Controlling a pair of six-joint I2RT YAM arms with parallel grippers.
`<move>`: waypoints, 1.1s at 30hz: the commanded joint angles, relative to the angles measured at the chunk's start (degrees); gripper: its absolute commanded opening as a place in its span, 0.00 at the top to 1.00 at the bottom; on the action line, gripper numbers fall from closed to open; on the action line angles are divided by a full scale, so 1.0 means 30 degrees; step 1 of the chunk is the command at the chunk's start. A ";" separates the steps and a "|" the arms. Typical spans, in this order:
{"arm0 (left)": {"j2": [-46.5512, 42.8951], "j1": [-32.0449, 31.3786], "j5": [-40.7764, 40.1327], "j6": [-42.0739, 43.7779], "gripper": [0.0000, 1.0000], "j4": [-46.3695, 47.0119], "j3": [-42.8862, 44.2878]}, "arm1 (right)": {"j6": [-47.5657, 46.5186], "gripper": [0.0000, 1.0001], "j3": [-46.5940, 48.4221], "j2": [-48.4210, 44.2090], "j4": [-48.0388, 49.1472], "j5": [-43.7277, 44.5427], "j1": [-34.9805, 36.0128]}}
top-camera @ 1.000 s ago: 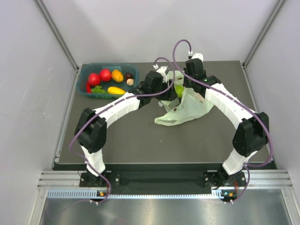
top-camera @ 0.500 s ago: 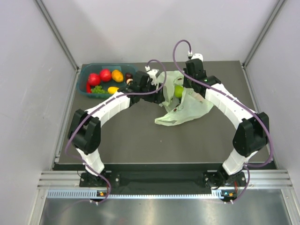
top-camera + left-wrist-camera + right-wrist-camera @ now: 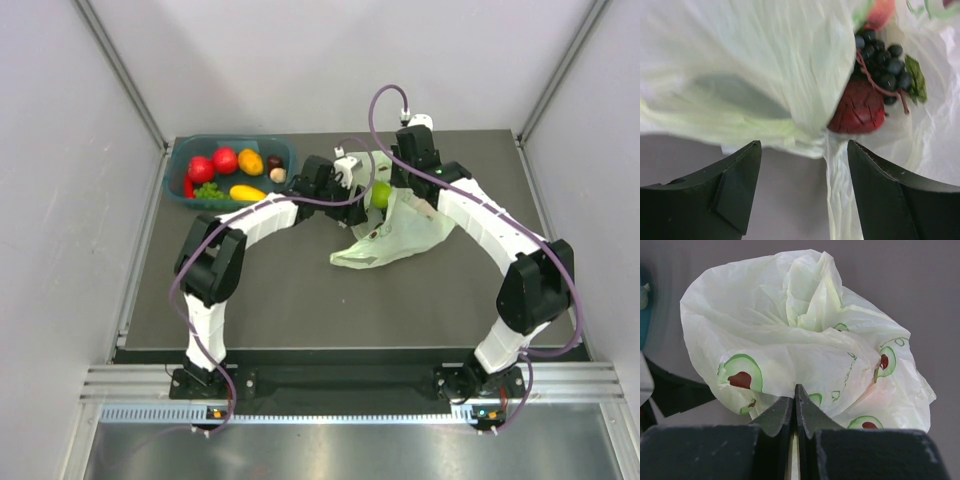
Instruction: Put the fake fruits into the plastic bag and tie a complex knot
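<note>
The pale green plastic bag [image 3: 400, 235] lies crumpled right of the table's middle, with a green apple [image 3: 381, 193] showing at its mouth. My right gripper [image 3: 795, 387] is shut on the edge of the plastic bag [image 3: 790, 325]. My left gripper [image 3: 804, 145] is open at the bag's left side, above the mat. A strip of the bag [image 3: 840, 200] hangs between its fingers, near the right one. Inside the bag I see dark grapes [image 3: 885, 60], a red fruit [image 3: 858, 107] and a peach [image 3: 880, 12]. No knot shows.
A teal tub [image 3: 283, 152] stands at the back left. It holds two red apples [image 3: 201, 168], an orange [image 3: 251, 161], a yellow mango [image 3: 247, 192] and green grapes [image 3: 209, 190]. Grey walls close in the table on three sides.
My left arm drew back left from the bag, then returned to its mouth, with the elbow now tucked closer in. The right arm and the bag have stayed put.
</note>
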 commanded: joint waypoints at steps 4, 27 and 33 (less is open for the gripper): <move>0.2409 -0.0103 -0.0141 -0.0380 0.35 0.3723 0.2693 | -0.0031 1.00 0.0045 -0.0970 0.1057 -0.0236 -0.0310; -0.4522 -0.0133 -0.1084 -0.1025 1.00 -0.5116 0.1323 | -0.2461 1.00 0.1097 -0.0504 0.2668 -0.4160 -0.0426; -0.6283 -0.0133 -0.0761 -0.2081 1.00 -0.6173 0.0035 | -0.2901 1.00 0.0866 -0.0063 0.3750 -0.5098 -0.0514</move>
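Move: The near-left rim of the plastic bag's open mouth stands just in front of the open left fingers, about 5 cm ahead, 3 cm to the right and barely lower. The green apple in the bag lies roughly 6 cm ahead, 6 cm right and 5 cm below, and the fruit basket about 11 cm ahead and 28 cm left. From the right hand, that left rim is about 9 cm to the left, 2 cm back and 12 cm below. The left hand slides about 5 cm forward and a little to the right onto the left rim of the bag's mouth, shuts its open fingers and pinches the thin plastic, then pulls it up some 12 cm while drawing back about 8 cm and 5 cm left, away from the green apple. The right hand keeps its shut grip on its own part of the rim and, once the left has closed, eases about 3 cm left and 2 cm up, turning roughly 15 degrees counter-clockwise. ##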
